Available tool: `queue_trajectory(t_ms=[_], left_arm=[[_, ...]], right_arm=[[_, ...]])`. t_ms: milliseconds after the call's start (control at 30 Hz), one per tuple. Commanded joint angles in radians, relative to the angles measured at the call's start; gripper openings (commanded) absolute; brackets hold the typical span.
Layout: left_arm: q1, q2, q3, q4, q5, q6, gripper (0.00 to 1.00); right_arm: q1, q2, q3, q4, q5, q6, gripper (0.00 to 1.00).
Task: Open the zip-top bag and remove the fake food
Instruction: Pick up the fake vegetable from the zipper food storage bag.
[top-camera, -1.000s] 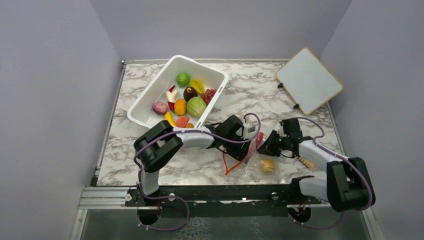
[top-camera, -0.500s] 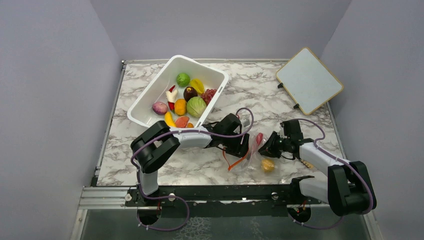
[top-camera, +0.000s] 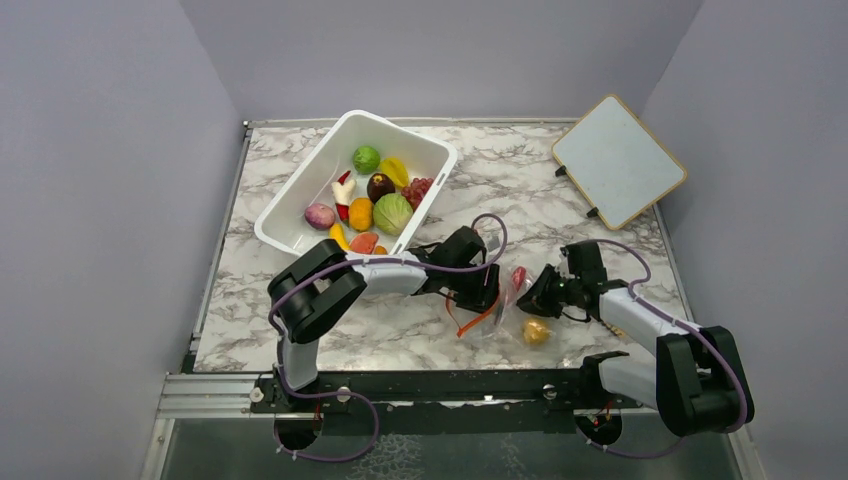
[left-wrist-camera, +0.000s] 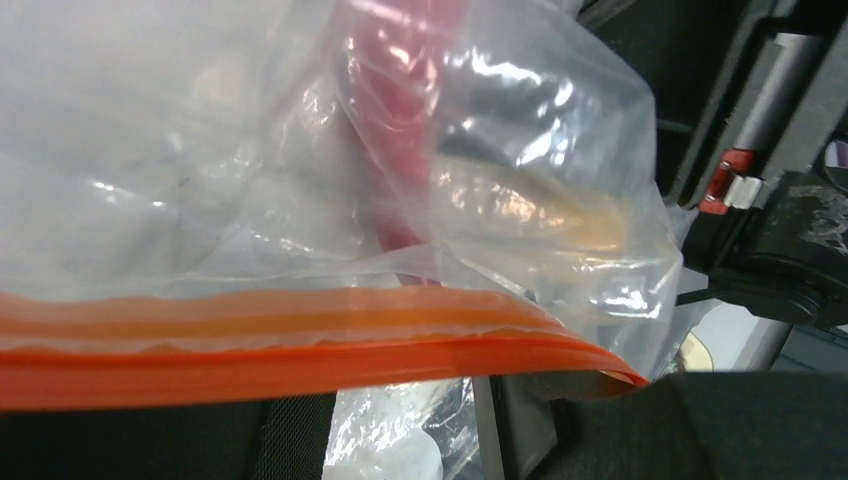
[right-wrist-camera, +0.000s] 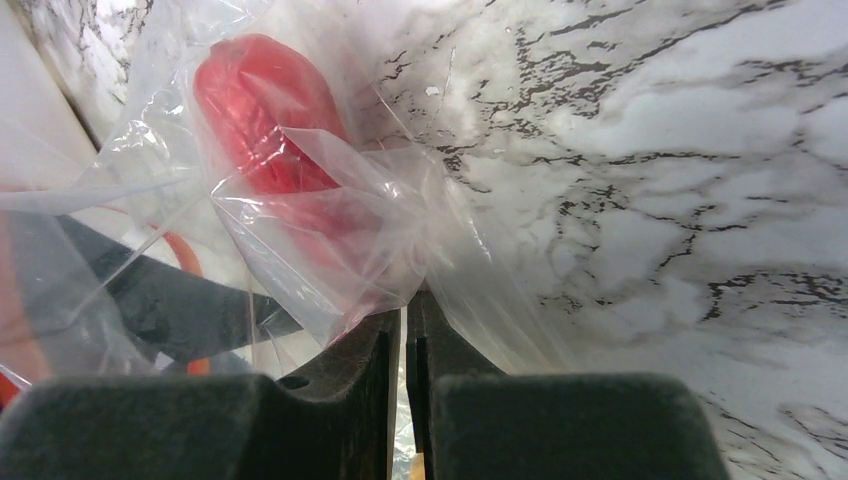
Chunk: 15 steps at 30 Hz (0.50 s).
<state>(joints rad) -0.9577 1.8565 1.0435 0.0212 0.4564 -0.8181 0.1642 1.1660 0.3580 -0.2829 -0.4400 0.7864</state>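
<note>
The zip-top bag (top-camera: 503, 312) lies on the marble between my two grippers, its orange-red zip strip (top-camera: 470, 322) curling toward the near edge. Inside it are a red piece (top-camera: 518, 277) and a round orange fruit (top-camera: 536, 331). My left gripper (top-camera: 487, 297) is at the bag's mouth. In the left wrist view the strip (left-wrist-camera: 300, 345) lies across its fingers, which stand apart with plastic in the gap (left-wrist-camera: 415, 425). My right gripper (top-camera: 533, 296) is shut on a fold of the bag's clear plastic (right-wrist-camera: 408, 300), just below the red piece (right-wrist-camera: 265, 110).
A white tub (top-camera: 300, 176) at the back left holds cabbage, lime, onion, grapes and several other toy foods. A whiteboard (top-camera: 618, 160) leans at the back right. The bag sits close to the table's near edge.
My left gripper has moved a little away from the near edge at the bag's mouth, and the zip strip has shifted with it. The right gripper has kept its pinch, hardly moving.
</note>
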Motion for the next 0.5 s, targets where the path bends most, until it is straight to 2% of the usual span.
queue_trajectory(t_ms=[0,100,467], left_arm=[[-0.028,0.047,0.065,-0.077,-0.017,0.052,0.48],[-0.043,0.059,0.085,-0.113,-0.044,0.075,0.45],[-0.043,0.013,0.101,-0.228,-0.168,0.156,0.05]], right_arm=[[0.005,0.001,-0.033,0.004,-0.016,0.008,0.09],[0.006,0.007,-0.031,0.005,-0.018,0.007,0.09],[0.006,-0.015,-0.021,-0.05,0.079,-0.007,0.1]])
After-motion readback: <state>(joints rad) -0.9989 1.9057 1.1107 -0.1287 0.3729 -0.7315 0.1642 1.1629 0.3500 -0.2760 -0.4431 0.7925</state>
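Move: From the left hand, reaching into the zip-top bag, the red fake vegetable's middle lies about 4 cm ahead, 3 cm to the right and 4 cm below, with its near end running back towards the fingers. The round yellow food is roughly 5 cm back and 7 cm to the right, 4 cm below. The red vegetable is about 4 cm ahead of the right hand, 3 cm to its left and 1 cm higher. Down about 2.5 cm, and slightly back, goes the left hand under the orange zip edge, tipping its fingers some 10 degrees more steeply downward. As it sinks the fingers close from half open to nearly shut on the near end of the red vegetable, while the right hand stays in place, keeping its pinch on the bag film. ##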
